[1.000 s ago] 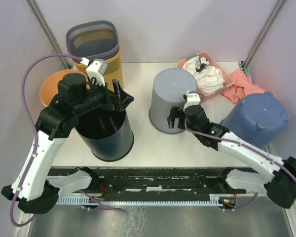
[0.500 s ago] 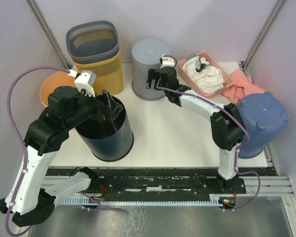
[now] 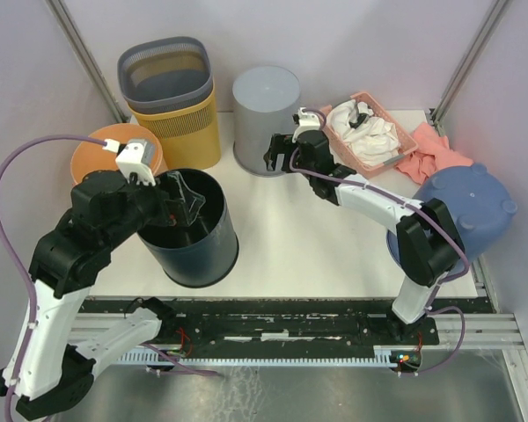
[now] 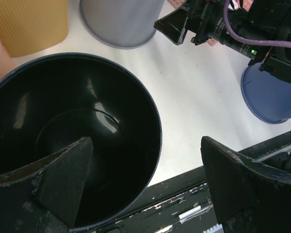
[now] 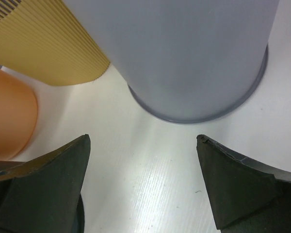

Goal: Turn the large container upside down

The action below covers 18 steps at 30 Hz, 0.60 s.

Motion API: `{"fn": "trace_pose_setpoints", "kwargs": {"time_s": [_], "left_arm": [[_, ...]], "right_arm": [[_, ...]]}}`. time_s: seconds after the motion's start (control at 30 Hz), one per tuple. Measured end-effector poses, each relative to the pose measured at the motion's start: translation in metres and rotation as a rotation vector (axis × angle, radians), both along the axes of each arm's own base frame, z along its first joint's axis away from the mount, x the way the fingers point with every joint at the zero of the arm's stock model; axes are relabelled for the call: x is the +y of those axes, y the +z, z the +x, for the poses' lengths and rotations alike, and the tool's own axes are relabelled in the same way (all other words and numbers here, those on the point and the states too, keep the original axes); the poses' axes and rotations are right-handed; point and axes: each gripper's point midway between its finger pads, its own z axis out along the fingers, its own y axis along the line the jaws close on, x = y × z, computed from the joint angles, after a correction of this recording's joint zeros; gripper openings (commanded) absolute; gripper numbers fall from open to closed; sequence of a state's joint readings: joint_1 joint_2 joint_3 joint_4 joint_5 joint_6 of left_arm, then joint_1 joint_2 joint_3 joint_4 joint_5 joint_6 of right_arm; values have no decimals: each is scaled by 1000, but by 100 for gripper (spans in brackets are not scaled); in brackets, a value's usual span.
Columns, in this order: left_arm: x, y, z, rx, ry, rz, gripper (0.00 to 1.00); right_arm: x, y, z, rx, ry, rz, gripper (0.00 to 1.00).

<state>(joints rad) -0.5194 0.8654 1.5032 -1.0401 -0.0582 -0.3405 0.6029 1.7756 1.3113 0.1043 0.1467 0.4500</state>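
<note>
The large dark navy container (image 3: 194,242) stands upright, mouth up, at the front left of the table. My left gripper (image 3: 183,200) is open over its mouth. In the left wrist view both fingers are above the container's mouth, without touching the rim. My right gripper (image 3: 277,156) is open and empty, just in front of the grey bin (image 3: 266,97). In the right wrist view the right gripper (image 5: 143,141) faces the bin's base (image 5: 189,53) with a gap of bare table.
The grey bin stands upside down at the back, beside a yellow ribbed basket (image 3: 169,83). An orange bowl (image 3: 101,145) sits at the far left. A pink basket of white cloths (image 3: 365,130), a pink cloth (image 3: 431,158) and an upturned blue bucket (image 3: 462,207) are on the right.
The grey bin went from the table's middle to the back with my right gripper against it; the gripper has since drawn back slightly. My left gripper moved left and down over the dark container's mouth.
</note>
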Motion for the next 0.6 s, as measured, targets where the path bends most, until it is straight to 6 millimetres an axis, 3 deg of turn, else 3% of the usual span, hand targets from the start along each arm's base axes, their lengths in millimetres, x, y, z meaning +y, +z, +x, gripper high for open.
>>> {"fn": "trace_pose_setpoints", "kwargs": {"time_s": [0.2,0.33,0.43,0.6], "left_arm": [[15,5,-9,-31,52,-6,99],[22,5,-11,-38,78,-4,99],[23,5,-11,-30,96,-14,99],[25,-1,-14,-5,103,-9,99]], "right_arm": [[26,6,-15,-20,69,48,99],[49,-1,-14,-21,97,53,99],[58,-15,-3,-13,84,37,99],[57,-36,33,-44,-16,-16,99]]}}
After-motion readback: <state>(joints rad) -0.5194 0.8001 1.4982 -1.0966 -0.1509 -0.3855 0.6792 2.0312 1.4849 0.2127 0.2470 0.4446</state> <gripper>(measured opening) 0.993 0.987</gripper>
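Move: The upside-down grey container stands roughly 13 cm ahead of the right hand and 2 cm to its left, its middle slightly below the hand. The yellow basket is about 25 cm to the left of the container and level with it; the pink basket about 30 cm to the container's right and 2 cm farther out. The upright black container is some 18 cm back and 21 cm left of the right hand. From the left hand, the grey container lies about 40 cm ahead and 15 cm right, well below. Leftward first, about 6 cm across the near side of the grey container while easing back a little, the right hand then turns forward some 5 cm and sinks about 4 cm, closing in on the container's near wall with fingers still wide open. The left hand, also open and empty, drifts about 3 cm left and slightly back, by the black container. ##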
